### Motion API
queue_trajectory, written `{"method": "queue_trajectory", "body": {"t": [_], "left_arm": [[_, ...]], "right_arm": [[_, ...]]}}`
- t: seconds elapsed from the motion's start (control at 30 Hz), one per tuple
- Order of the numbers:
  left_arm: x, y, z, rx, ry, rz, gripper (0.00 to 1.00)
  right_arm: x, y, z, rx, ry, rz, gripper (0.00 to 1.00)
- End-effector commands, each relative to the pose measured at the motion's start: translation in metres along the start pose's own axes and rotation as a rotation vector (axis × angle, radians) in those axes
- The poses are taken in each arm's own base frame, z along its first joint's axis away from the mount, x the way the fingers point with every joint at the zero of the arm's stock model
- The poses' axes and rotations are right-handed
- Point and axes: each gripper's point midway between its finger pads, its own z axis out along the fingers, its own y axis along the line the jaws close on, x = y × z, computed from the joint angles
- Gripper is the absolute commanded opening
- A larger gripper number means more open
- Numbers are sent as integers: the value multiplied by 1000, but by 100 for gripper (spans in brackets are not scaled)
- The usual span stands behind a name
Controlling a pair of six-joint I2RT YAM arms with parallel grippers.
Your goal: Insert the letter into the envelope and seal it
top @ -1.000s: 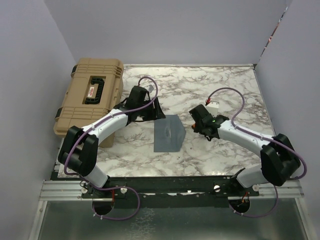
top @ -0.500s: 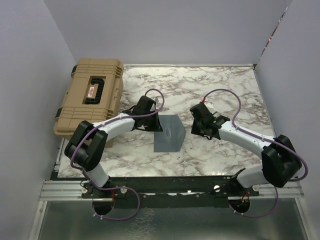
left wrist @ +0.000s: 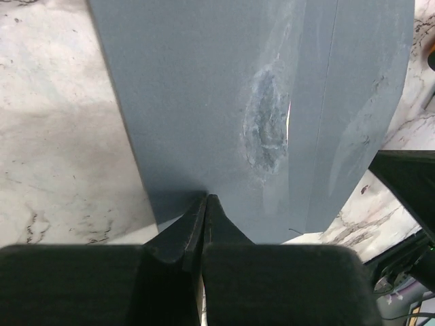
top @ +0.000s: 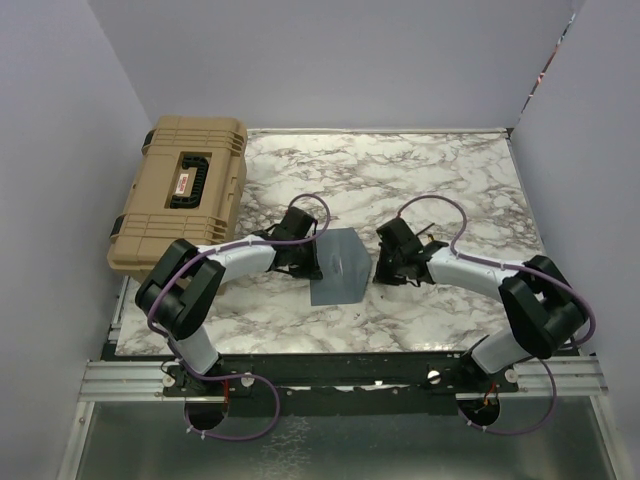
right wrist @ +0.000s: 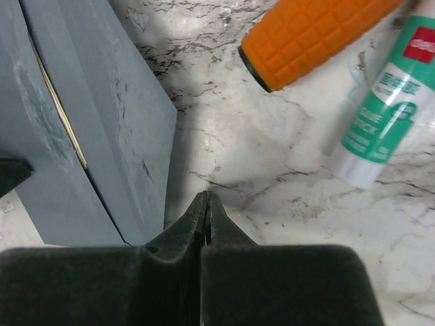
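Note:
The grey-blue envelope [top: 340, 265] lies flat on the marble table between my two grippers, its flap still open. Only a thin cream sliver of the letter [right wrist: 58, 109] shows along the flap's fold, also visible as the letter's edge [left wrist: 288, 119] in the left wrist view. My left gripper [top: 312, 262] is shut, its tips [left wrist: 206, 198] resting over the near edge of the envelope [left wrist: 224, 102] with nothing visible between them. My right gripper [top: 378, 268] is shut too; its tips [right wrist: 204, 197] sit on bare marble just beside the edge of the envelope [right wrist: 88, 136].
A tan hard case [top: 185, 190] stands at the table's back left. In the right wrist view an orange ribbed handle [right wrist: 306, 34] and a green-and-white glue stick [right wrist: 380, 115] lie on the marble beyond my right gripper. Grey walls enclose the table.
Both grippers have gone from open to shut. Both arms have swung inward and lowered, ending at the envelope's left and right sides.

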Motion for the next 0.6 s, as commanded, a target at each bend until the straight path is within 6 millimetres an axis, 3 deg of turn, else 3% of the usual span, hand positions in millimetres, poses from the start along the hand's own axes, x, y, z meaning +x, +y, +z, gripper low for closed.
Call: {"method": "queue_trajectory", "body": {"t": [0.0, 0.2, 0.37, 0.57], "left_arm": [[9, 21, 6, -85, 0, -27, 0], [13, 25, 8, -94, 7, -42, 0], [14, 24, 9, -88, 15, -46, 0], [16, 18, 8, -60, 27, -56, 0]], "right_arm": [[12, 16, 10, -108, 49, 11, 0], [13, 37, 7, -258, 49, -5, 0], [3, 63, -11, -424, -14, -39, 0], [2, 64, -11, -429, -12, -75, 0]]}}
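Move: The envelope's open flap lies with its middle about 4 cm left and 3 cm ahead of the shut right fingertips, roughly 1 cm below them; the glue stick is some 7 cm right and 3 cm ahead of that hand, the screwdriver handle about 7 cm ahead and 5 cm right. From the left fingertips, already down on the envelope's lower left part, the flap is roughly 9 cm right and 3 cm ahead. While the left fingertips stay on the envelope, the right's shut tips sweep about 5 cm left under the flap, rising late. ##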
